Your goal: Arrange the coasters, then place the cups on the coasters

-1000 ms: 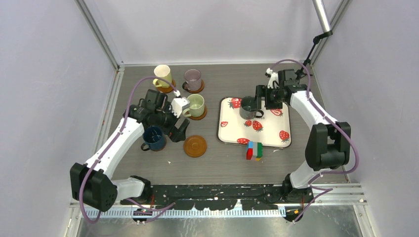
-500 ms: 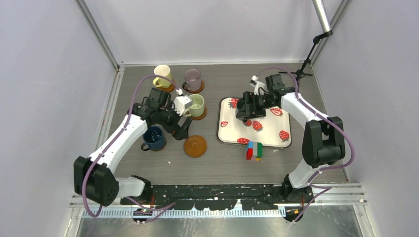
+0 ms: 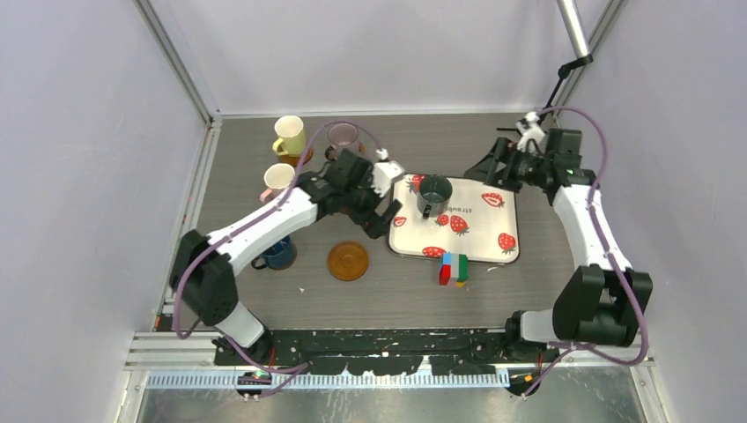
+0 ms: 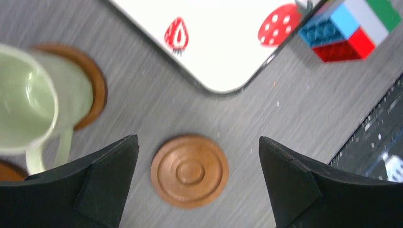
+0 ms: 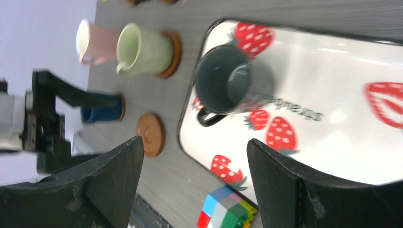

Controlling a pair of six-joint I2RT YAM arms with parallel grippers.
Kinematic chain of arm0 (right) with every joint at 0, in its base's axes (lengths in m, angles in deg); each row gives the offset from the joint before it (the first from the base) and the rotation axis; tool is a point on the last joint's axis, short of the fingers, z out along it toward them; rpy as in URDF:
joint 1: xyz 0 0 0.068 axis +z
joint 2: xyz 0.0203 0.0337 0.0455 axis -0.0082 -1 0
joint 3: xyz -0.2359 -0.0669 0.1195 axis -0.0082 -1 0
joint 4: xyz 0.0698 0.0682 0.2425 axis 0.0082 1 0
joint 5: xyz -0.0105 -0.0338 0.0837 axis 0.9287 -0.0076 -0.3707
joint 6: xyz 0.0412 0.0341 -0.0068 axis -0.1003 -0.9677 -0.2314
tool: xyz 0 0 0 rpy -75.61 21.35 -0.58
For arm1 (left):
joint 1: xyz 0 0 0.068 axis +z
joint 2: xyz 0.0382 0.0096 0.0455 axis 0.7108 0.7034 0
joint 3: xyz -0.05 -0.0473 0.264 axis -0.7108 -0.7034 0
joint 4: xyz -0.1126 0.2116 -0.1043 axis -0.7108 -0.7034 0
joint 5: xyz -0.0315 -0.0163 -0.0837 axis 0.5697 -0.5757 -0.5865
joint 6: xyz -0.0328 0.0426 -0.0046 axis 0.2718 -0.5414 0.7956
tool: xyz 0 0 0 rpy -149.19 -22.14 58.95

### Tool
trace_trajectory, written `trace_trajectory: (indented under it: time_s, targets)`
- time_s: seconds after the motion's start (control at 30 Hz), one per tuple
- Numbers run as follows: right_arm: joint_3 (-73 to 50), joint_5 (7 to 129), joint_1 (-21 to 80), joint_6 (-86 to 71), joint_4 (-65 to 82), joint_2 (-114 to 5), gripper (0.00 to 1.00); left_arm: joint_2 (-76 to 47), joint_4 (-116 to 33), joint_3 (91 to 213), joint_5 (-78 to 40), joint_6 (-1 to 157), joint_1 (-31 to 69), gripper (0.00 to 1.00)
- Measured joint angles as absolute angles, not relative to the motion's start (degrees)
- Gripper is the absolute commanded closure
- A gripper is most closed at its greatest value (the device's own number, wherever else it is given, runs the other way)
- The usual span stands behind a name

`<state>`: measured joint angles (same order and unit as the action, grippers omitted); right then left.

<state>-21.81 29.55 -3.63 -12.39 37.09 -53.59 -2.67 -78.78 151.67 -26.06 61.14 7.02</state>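
Note:
An empty brown coaster [image 3: 348, 261] [image 4: 189, 171] lies on the table left of the tray. My left gripper [image 3: 386, 218] [image 4: 197, 142] hangs open by the tray's left edge, holding nothing. The light green cup [image 4: 28, 114] [image 5: 142, 50] stands on a coaster [image 4: 96, 90]; in the top view my left arm hides it. The grey cup [image 3: 433, 191] [image 5: 228, 83] stands on the strawberry tray [image 3: 493, 220]. My right gripper [image 3: 487, 169] [image 5: 194, 141] is open at the tray's far right, apart from that cup. The yellow [image 3: 289, 137], mauve [image 3: 343, 134], pink [image 3: 278, 181] and dark blue [image 3: 277, 253] cups stand at left.
A multicoloured block toy [image 3: 454, 269] [image 4: 351, 28] sits by the tray's near edge. The enclosure walls and metal frame posts close in the table at back and sides. The left arm's purple cable loops over the mauve cup.
My left arm has swung right, from beside the blue cup to the tray's left edge, uncovering the pink cup. My right gripper has drawn back right from the grey cup, which sits slightly further left.

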Motion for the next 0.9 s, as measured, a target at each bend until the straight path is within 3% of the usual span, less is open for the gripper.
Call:
trace_trajectory:
  time_s: [0.37, 0.67, 0.9]
  targets:
    - [-23.2, 39.3, -13.4, -17.4, 35.8, -46.1, 0.15, 24.5, -77.8, 178.0, -14.7, 68.3, -4.5, 0.02]
    - [-23.4, 39.5, -14.5, -18.4, 35.8, -46.1, 0.15, 39.4, -81.6, 195.1, -10.6, 72.2, -4.6, 0.22]
    - [-23.4, 38.6, -15.0, -18.6, 35.8, -46.1, 0.15, 44.8, -83.2, 198.1, -6.3, 73.4, -4.6, 0.32]
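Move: The dark cup stands on the tray some 16 cm to the right of my left hand, about 11 cm farther out and 11 cm below it. The empty coaster lies about 3 cm back and 4 cm left of that hand, 15 cm down; the green cup is 11 cm ahead and 3 cm left, and the toy blocks are 22 cm right and 4 cm back. From my right hand, the dark cup is about 10 cm left, 3 cm ahead and 15 cm lower. I swing my left hand about 16 cm to the right and 10 cm forward onto the dark cup, sinking some 10 cm, most steeply at the end. On the way down my fingers begin to close and end on either side of its handle side, below the rim; a squeeze can't be seen yet. My right hand backs off about 8 cm to the right, turning some 20 degrees clockwise. ##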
